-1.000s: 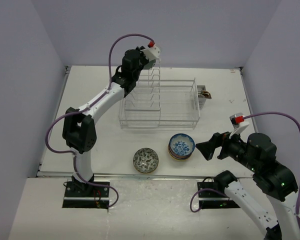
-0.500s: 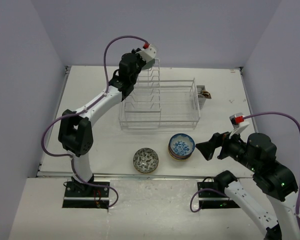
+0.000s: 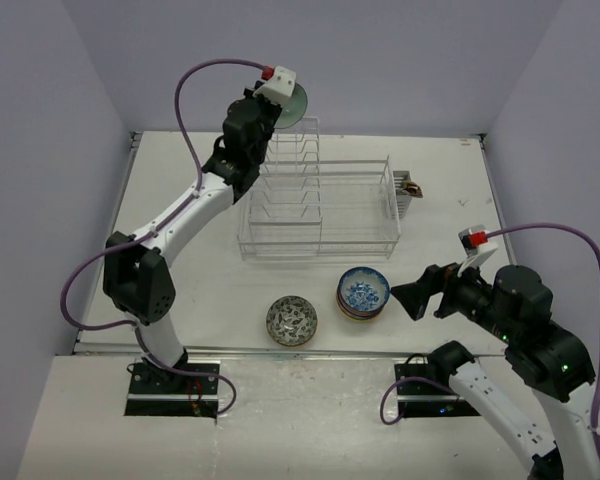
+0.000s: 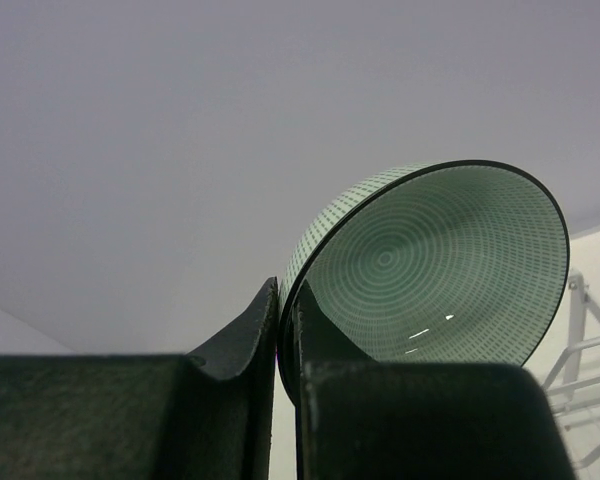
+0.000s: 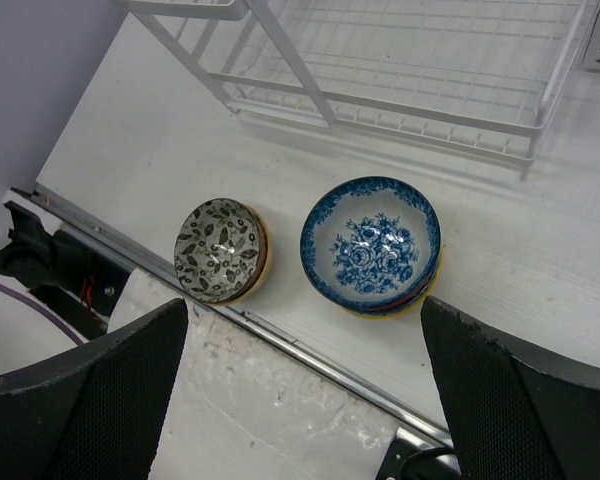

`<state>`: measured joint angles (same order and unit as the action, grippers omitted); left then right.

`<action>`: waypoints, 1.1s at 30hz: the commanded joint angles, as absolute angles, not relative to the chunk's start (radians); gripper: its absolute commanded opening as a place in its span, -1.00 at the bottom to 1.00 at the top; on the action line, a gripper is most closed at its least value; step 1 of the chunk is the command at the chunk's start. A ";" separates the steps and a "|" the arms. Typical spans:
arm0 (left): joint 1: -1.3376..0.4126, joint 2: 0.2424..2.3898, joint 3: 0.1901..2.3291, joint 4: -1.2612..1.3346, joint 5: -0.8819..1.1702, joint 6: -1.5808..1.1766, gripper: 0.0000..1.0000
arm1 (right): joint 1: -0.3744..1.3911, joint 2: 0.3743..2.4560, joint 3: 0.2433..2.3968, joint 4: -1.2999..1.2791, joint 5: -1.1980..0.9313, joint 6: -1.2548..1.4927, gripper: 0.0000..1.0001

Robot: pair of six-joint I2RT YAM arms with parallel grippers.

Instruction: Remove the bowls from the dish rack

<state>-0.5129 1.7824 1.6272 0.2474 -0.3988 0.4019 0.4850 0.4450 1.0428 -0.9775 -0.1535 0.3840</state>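
A pale green bowl (image 3: 294, 104) (image 4: 430, 260) hangs on edge above the back left of the dish rack (image 3: 320, 212), clear of its dividers. My left gripper (image 3: 280, 98) (image 4: 286, 300) is shut on that bowl's rim, one finger inside and one outside. A blue-white floral bowl (image 3: 364, 290) (image 5: 370, 243) tops a small stack on the table in front of the rack. A leaf-patterned bowl (image 3: 292, 320) (image 5: 220, 249) sits to its left. My right gripper (image 3: 410, 298) (image 5: 302, 312) hovers open to the right of the stack, holding nothing. No bowl shows in the rack (image 5: 400, 60).
A small dark object with a grey ribbed part (image 3: 408, 187) lies against the rack's right end. A metal rail (image 5: 280, 335) runs along the table's front edge. Walls close in on the left, back and right.
The left arm has risen and swung slightly left, lifting the green bowl up out of the rack's dividers. The right arm and the bowls on the table have not moved.
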 commanded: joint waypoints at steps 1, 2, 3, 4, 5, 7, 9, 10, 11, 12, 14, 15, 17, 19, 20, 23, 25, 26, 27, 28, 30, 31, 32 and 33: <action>-0.515 1.674 1.651 0.376 -0.407 0.253 -1.00 | 0.486 0.462 1.039 -0.928 -0.175 0.370 0.98; -0.515 1.660 1.651 0.359 -0.393 0.227 -1.00 | 0.486 0.460 1.035 -0.922 -0.175 0.373 0.98; -0.515 1.648 1.663 0.342 -0.379 0.197 -1.00 | 0.486 0.460 1.034 -0.916 -0.173 0.377 0.98; -0.515 1.622 1.670 0.322 -0.345 0.128 -1.00 | 0.485 0.459 1.031 -0.899 -0.172 0.383 0.98; -0.515 1.608 1.678 0.280 -0.333 0.092 -1.00 | 0.486 0.459 1.026 -0.891 -0.175 0.387 0.98; -0.517 1.553 1.678 0.243 -0.280 -0.042 -1.00 | 0.486 0.459 1.023 -0.862 -0.186 0.400 0.98; -0.517 1.513 1.669 0.163 -0.226 -0.175 -1.00 | 0.485 0.460 1.020 -0.847 -0.190 0.410 0.98; -0.517 1.472 1.669 0.120 -0.207 -0.227 -1.00 | 0.486 0.463 1.023 -0.836 -0.199 0.419 0.98; -0.515 1.450 1.666 0.038 -0.177 -0.263 -1.00 | 0.486 0.463 1.025 -0.833 -0.202 0.422 0.98; -0.517 1.428 1.658 0.005 -0.134 -0.328 -1.00 | 0.485 0.466 1.026 -0.830 -0.206 0.423 0.98; -0.517 1.387 1.670 -0.203 0.042 -0.377 -1.00 | 0.485 0.472 1.035 -0.830 -0.212 0.426 0.98; -0.523 1.373 1.664 -0.245 0.108 -0.400 -1.00 | 0.485 0.474 1.038 -0.831 -0.212 0.428 0.98; -0.543 1.278 1.521 -0.253 0.286 -0.417 -1.00 | 0.485 0.480 1.051 -0.834 -0.212 0.434 0.98; -0.629 1.154 1.404 -0.258 0.270 -0.399 -1.00 | 0.486 0.485 1.057 -0.834 -0.230 0.436 0.98; -0.658 1.111 1.296 -0.276 0.250 -0.399 -1.00 | 0.486 0.485 1.061 -0.834 -0.233 0.436 0.98; -0.733 0.977 1.150 -0.369 0.241 -0.406 -1.00 | 0.486 0.492 1.068 -0.834 -0.238 0.436 0.98; -0.741 0.933 1.129 -0.472 0.265 -0.382 -1.00 | 0.485 0.497 1.072 -0.842 -0.244 0.433 0.98; -0.741 0.924 1.127 -0.591 0.262 -0.368 -1.00 | 0.486 0.499 1.072 -0.847 -0.247 0.427 0.98; -0.741 0.905 1.114 -0.638 0.238 -0.358 -1.00 | 0.486 0.502 1.072 -0.854 -0.252 0.423 0.98; -0.742 0.897 1.106 -0.723 0.232 -0.348 -1.00 | 0.486 0.503 1.068 -0.856 -0.250 0.422 0.98; -0.742 0.884 1.074 -0.781 0.215 -0.342 -1.00 | 0.485 0.497 1.057 -0.851 -0.247 0.425 0.98; -0.741 0.882 1.065 -0.822 0.213 -0.341 -1.00 | 0.486 0.492 1.043 -0.839 -0.250 0.431 0.98; -0.741 0.881 1.052 -0.828 0.212 -0.347 -1.00 | 0.485 0.488 1.036 -0.835 -0.252 0.436 0.98; -0.741 0.885 1.022 -0.830 0.212 -0.347 -1.00 | 0.485 0.483 1.029 -0.827 -0.256 0.439 0.98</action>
<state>-0.7460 0.9035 1.0504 -0.7498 0.2096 -0.3477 0.4850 0.4839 1.0386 -0.8669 -0.2279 0.4301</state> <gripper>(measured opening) 0.065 0.987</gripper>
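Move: The left gripper holds the pale green bowl, already up off the dish rack. The dark floral bowl it is headed for lies about 38 cm back, 8 cm to the right and 33 cm below. The blue floral bowl is some 17 cm to the right of that bowl and 8 cm farther out; the rack's middle is about 6 cm back and 13 cm to the right of the gripper, 27 cm lower. From the right gripper, the dark floral bowl is roughly 24 cm to the left, 2 cm ahead and 24 cm below. Keep the left fingers shut on the green bowl's rim and bring it back about 36 cm towards the dark floral bowl, rising some 10 cm first, then sinking steeply past the starting height. Meanwhile tip the fingers down and turn the wrist clockwise. Let the open right gripper ease a couple of centimetres left and up. ##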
